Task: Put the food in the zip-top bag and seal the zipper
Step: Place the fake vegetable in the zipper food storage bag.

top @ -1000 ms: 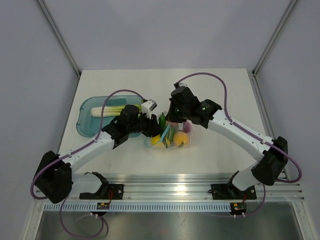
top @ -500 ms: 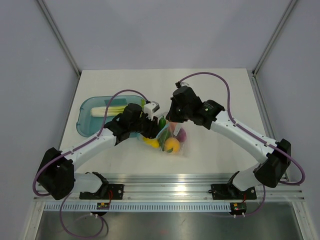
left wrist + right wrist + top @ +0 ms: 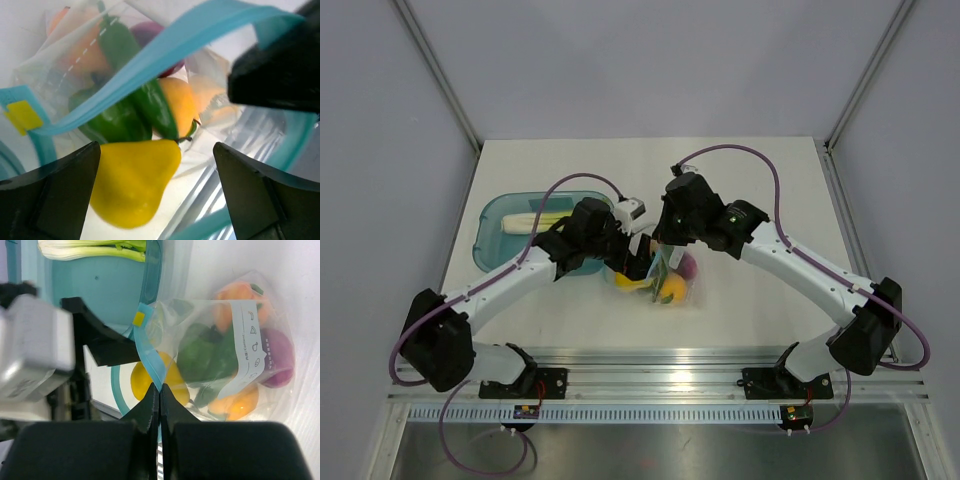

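Note:
The clear zip-top bag (image 3: 682,280) (image 3: 235,335) lies mid-table holding food: green pieces (image 3: 200,357), orange ones (image 3: 240,400) and a purple one (image 3: 277,357). My right gripper (image 3: 663,250) (image 3: 160,390) is shut on the light-blue zipper (image 3: 149,356) (image 3: 165,55) and holds the mouth up. My left gripper (image 3: 640,265) (image 3: 157,190) is open at that mouth, its fingers (image 3: 55,195) wide apart. A yellow pear (image 3: 132,180) (image 3: 142,381) lies loose between them, its narrow end toward the bag. Long green stalks (image 3: 535,220) (image 3: 95,250) rest in the tray.
A teal translucent tray (image 3: 495,240) (image 3: 100,290) sits left of the bag, close behind my left gripper. The two wrists are nearly touching over the bag's mouth. The metal rail with both arm bases (image 3: 650,385) runs along the near edge.
My left gripper has opened wide at the bag's mouth. The left arm has barely moved and the bag has shifted a little. The right gripper stays shut.

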`<action>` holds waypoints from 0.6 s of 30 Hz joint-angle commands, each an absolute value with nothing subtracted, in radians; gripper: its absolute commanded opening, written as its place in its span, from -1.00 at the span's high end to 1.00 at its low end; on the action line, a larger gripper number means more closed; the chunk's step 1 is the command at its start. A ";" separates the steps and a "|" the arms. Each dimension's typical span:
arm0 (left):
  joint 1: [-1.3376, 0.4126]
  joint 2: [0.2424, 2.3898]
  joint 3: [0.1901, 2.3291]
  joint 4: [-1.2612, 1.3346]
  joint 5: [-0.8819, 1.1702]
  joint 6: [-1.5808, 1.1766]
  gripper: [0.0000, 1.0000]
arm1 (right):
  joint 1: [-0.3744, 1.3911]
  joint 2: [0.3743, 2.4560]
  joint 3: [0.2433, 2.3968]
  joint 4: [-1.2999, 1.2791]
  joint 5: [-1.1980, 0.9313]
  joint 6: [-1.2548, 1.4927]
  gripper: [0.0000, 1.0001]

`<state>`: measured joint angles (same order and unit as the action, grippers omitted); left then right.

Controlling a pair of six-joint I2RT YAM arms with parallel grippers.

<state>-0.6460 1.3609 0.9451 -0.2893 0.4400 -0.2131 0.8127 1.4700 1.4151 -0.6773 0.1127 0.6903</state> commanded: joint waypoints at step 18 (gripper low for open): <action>-0.643 0.995 0.807 -0.334 0.005 -0.356 -0.96 | 0.819 1.442 1.437 -0.638 0.144 0.683 1.00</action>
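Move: The yellow pear lies just inside the bag's mouth, about 2 cm back, 2 cm left and 7 cm below the open left hand. Also from that hand, the green pepper is roughly 2 cm ahead, 3 cm right; the orange vegetable some 3 cm back, 7 cm right; and the basket's middle about 7 cm ahead, 23 cm left, all around 8 cm lower. From the right hand, the pear is some 3 cm back, 5 cm left and 15 cm down. Already open, the left hand withdraws about 7 cm left, rising then sinking; the right keeps pinching the bag's rim. ##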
